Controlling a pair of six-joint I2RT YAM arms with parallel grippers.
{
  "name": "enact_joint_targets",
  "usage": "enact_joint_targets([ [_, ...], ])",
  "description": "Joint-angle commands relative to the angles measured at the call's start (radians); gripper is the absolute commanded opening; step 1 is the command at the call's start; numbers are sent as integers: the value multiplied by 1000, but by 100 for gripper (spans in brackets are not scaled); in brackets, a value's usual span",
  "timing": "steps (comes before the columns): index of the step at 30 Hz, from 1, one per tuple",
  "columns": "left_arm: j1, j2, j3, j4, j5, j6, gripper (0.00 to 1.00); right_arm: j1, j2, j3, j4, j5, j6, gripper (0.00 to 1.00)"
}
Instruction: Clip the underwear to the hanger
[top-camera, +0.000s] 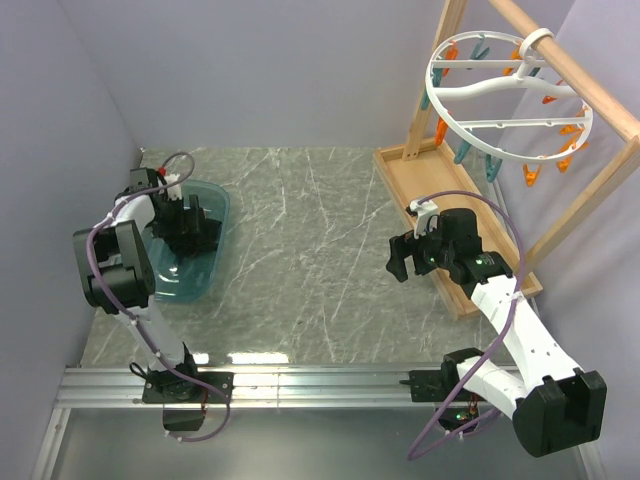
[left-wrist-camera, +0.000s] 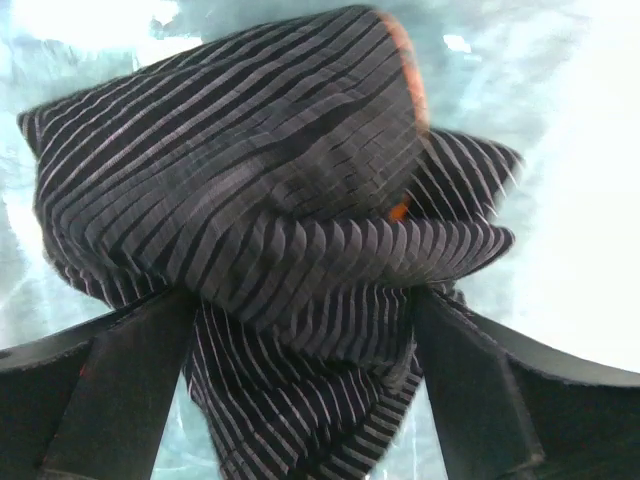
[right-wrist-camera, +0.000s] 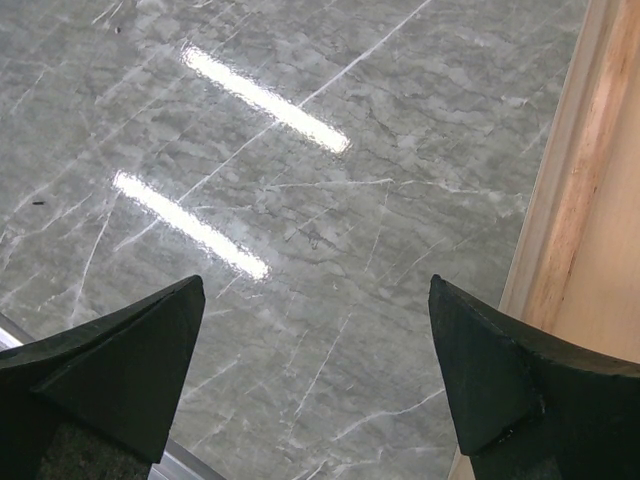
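Note:
The underwear, black with thin pale stripes and an orange edge, lies bunched in a teal bin at the left. My left gripper reaches down into the bin. In the left wrist view the left gripper stands open, with a fold of the fabric between its two fingers, which sit close against the fold on both sides. The hanger, a white ring with orange and teal clothespins, hangs from the wooden rack at the back right. My right gripper is open over bare table, holding nothing, far below the ring.
The wooden rack's base board lies along the right side, its edge just right of my right gripper. Grey marble table spreads between the bin and the rack. A metal rail runs along the near edge.

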Motion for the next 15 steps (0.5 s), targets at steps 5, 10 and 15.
enact_joint_targets([
  [5,87,50,11,65,-104,-11,58,5,-14,7,17,7,-16,100],
  [10,148,53,44,32,-162,106,24,5,-13,-2,24,-6,-16,100],
  [15,148,24,138,-4,-172,180,0,5,-10,2,24,-9,-16,100],
])
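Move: The striped underwear lies bunched right under and between the left hand's open fingers, its middle about 2 cm ahead, 1 cm to the right and 1 cm below. The teal basin holding it has its middle some 1 cm back and 2 cm to the left of that hand, at about the same height. From the idle right hand the underwear is roughly 15 cm ahead, 48 cm to the left and 12 cm lower. Already down in the basin over the underwear, the left hand sinks about 1 cm more, then sweeps some 9 cm to its left while the fingers close from wide open to almost shut, pinching a fold of the striped cloth between their tips. Late in the sweep it eases back up by the centimetre it sank, the wrist rolling about 10 degrees so that the hand's left side rises and turning slightly counter-clockwise. ##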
